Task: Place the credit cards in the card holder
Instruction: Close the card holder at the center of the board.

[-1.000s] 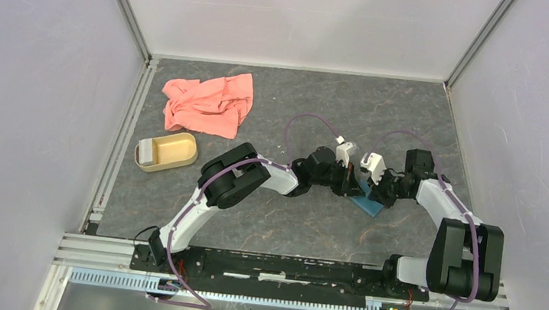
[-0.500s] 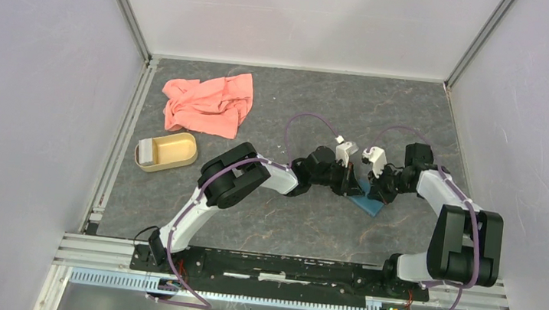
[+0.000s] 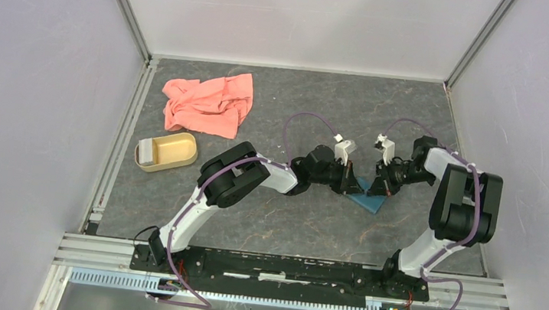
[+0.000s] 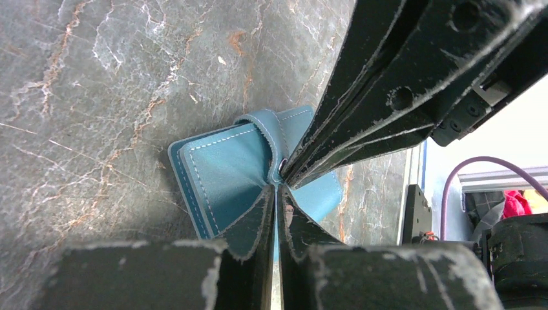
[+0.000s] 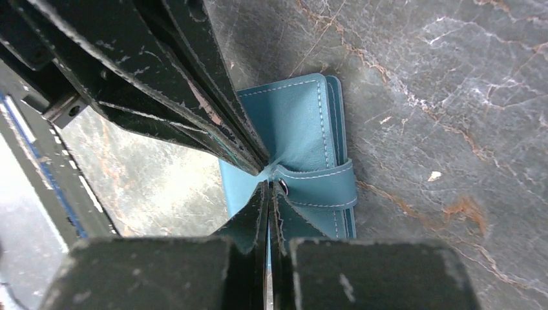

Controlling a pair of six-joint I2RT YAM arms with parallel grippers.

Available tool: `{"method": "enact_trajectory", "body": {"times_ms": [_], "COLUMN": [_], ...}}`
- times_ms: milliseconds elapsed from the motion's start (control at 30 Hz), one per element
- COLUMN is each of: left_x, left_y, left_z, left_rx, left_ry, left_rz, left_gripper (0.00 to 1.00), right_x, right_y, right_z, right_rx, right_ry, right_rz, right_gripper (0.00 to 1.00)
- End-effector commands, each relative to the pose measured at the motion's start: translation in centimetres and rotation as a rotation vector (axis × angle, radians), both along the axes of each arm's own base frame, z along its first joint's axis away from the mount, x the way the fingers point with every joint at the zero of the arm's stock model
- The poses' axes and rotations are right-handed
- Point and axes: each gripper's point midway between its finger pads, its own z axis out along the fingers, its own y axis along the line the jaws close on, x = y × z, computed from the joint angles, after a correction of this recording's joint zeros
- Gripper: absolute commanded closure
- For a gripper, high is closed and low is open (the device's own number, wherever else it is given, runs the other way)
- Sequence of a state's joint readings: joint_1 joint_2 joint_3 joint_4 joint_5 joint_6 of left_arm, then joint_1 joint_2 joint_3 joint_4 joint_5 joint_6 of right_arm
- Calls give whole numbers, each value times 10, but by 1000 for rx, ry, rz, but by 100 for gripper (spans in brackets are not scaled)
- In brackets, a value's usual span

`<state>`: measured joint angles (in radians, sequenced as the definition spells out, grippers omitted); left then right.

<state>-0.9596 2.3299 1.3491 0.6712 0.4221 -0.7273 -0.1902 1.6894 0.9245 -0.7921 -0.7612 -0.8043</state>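
The teal card holder (image 3: pixel 369 202) lies on the grey table between the two arms. In the left wrist view the card holder (image 4: pixel 226 168) has its cover puckered up to where both grippers meet. My left gripper (image 4: pixel 279 192) is shut, pinching a thin fold of the teal cover. My right gripper (image 5: pixel 267 185) is shut at the end of the snap tab (image 5: pixel 323 184), tip to tip with the left one. The credit cards lie far left in a tan dish (image 3: pixel 188 160): a gold-yellow card (image 3: pixel 174 147) and a pale card (image 3: pixel 148 151) show.
A salmon-pink cloth (image 3: pixel 208 102) lies crumpled at the back left, behind the dish. Walls close the table on three sides, with a metal rail (image 3: pixel 123 139) along the left edge. Both arms reach over the table, their wrists close together.
The right arm has swung its elbow back and turned its wrist, while its tips stay at the card holder. The left arm has not moved.
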Motion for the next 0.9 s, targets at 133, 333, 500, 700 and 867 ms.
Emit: {"method": "enact_trajectory", "body": {"times_ms": [133,333,500,700,867], "left_x": [-1,0,1,0,0], "left_y": [4,5,5,4,4], "left_z": [-20,-20,-19,-20,-19], "left_rx": [37,37,36,36,34], "left_ry": [45,47,47,47,49], "left_rz": [11,13,15,12,11], "left_gripper": [89,89,89,89,89], "right_x": [13,17,24,24,28], "right_y": [-21,-15,-8,-4,-6], "right_z": [-23,-8,21,45,53], "right_rx": [-18,65,118,139,110], "right_ry": [101,78,-11,-72,-142], "right_rz": [-58,-13,33,74,76], "right_gripper": [100,84,66,59,62]}}
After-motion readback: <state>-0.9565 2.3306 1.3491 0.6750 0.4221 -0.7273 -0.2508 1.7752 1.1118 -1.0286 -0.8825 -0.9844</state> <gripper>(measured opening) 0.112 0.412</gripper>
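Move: The strap snap of the closed-over card holder lies right under the right fingertips, about 1 cm below the hand point. The middle of the card holder is some 1 cm back and 1 cm to the left of that hand, 2 cm lower. The left fingertips stand about 2 cm to the right hand's left and 1 cm back. From the left hand, the snap is some 2 cm to its right, 1 cm ahead and 1 cm below. Keep the shut right fingertips on the strap snap while tipping the wrist a little, some 10 to 15 degrees. Then open those fingers to about two-fifths and lift them clear of the snap, rising about 3 cm and easing nearly 2 cm forward. Leave the closed left gripper where it is, its tips resting on the card holder beside the snap. ##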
